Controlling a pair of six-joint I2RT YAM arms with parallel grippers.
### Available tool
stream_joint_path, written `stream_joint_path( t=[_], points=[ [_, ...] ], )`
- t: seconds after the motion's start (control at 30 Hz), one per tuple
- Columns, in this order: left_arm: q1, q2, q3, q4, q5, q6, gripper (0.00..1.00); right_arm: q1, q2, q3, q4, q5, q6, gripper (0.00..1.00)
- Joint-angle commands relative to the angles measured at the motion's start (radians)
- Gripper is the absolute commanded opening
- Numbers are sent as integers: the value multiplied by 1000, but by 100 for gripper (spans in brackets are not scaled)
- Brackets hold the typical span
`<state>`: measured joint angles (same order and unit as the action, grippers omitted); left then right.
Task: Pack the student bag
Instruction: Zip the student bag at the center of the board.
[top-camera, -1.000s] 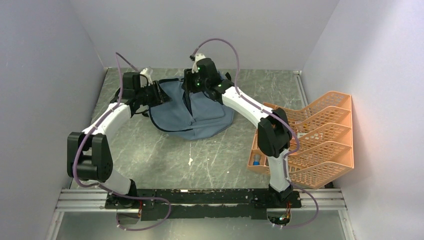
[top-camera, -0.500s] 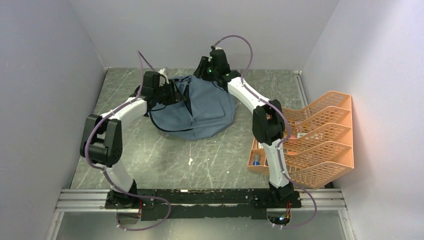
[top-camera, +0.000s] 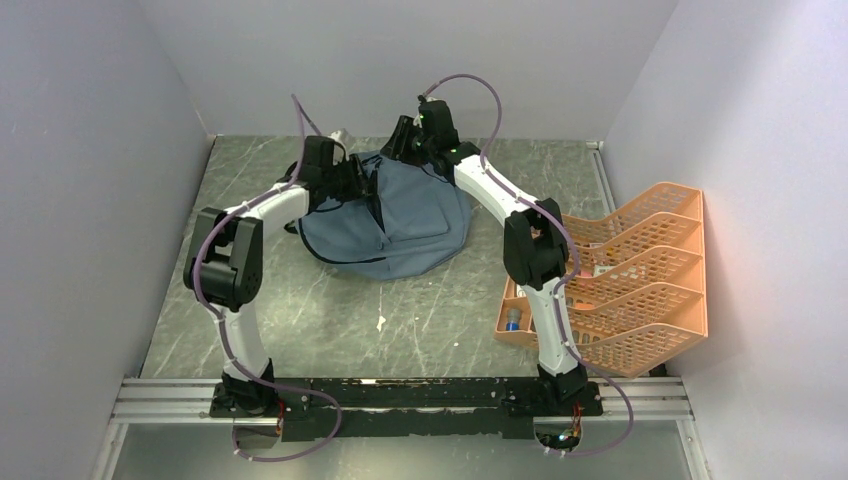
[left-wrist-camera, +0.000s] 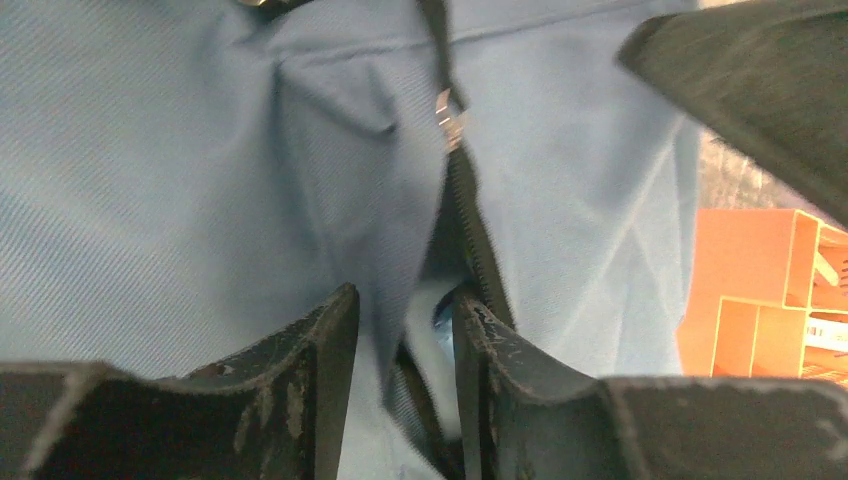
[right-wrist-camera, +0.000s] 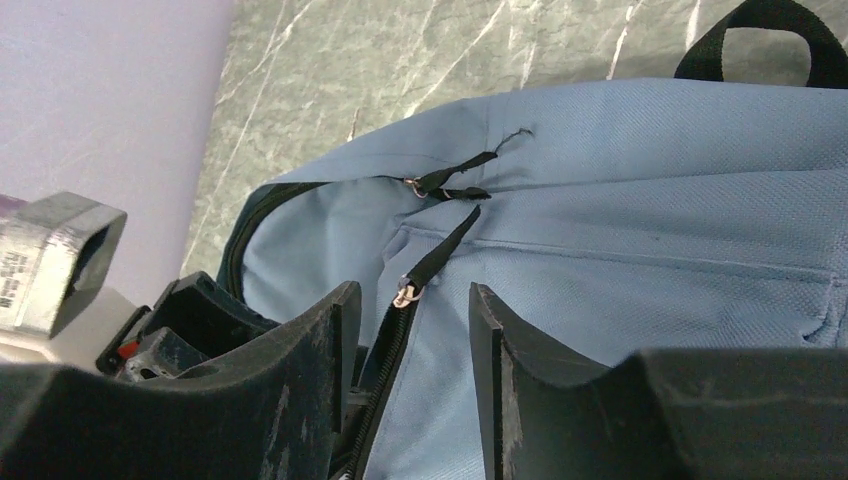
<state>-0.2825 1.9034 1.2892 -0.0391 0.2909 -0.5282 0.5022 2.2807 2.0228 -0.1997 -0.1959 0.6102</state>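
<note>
The student bag (top-camera: 405, 215) lies flat at the back of the table, a blue-grey fabric bag with black zips; its main zip (left-wrist-camera: 462, 215) is partly undone. My left gripper (top-camera: 362, 183) is at the bag's left side. In the left wrist view it (left-wrist-camera: 403, 295) is open, and a fold of fabric and the zip edge lie between its fingers. My right gripper (top-camera: 408, 150) hovers at the bag's far edge. Seen from its own wrist it (right-wrist-camera: 413, 292) is open over the zip, with a black pull tab (right-wrist-camera: 440, 255) just ahead.
An orange mesh tray organiser (top-camera: 640, 270) stands at the right, against the wall, with small items in its lower tiers. The bag's black handle loop (right-wrist-camera: 765, 40) lies on the marble tabletop (top-camera: 400, 330). Grey walls enclose three sides.
My left arm has swung right, bringing its gripper onto the bag's open zip. My right gripper has moved back and slightly right, to the bag's far edge.
</note>
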Motion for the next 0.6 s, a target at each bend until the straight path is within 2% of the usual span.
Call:
stream_joint_path(
  t=[0.0,0.13,0.33,0.57],
  points=[
    [-40,29,92,41,-6,53,40,-2,11,5,17,-20,15,47],
    [-63,27,92,12,-12,90,27,-2,8,-2,15,-20,13,47],
    [-93,-50,-27,44,-44,118,9,-3,13,1,5,-23,13,48],
    [-135,-113,-131,85,-79,114,5,-2,25,17,-24,-49,8,48]
  ],
)
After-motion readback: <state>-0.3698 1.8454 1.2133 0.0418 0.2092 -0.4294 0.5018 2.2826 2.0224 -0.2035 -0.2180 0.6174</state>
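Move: The left gripper hangs half open over the bag, with the left fabric edge of the unzipped opening about 2 cm to its right, level fore-and-aft and roughly 1 cm below. The zip slider is some 5 cm ahead, 3 cm right and 2 cm down; the opening's near end is about 12 cm back, 3 cm right and 6 cm down. From the right gripper that fabric edge lies around 7 cm back, 3 cm left and 8 cm below. Bring the left gripper about 3 cm to the right and slightly up and forward onto the fabric edge beside the opening, shutting the half-open fingers to pinch it. While they finish closing, draw back some 2.5 cm, sinking about 1 cm, with the fingertips tilting up a few degrees. ##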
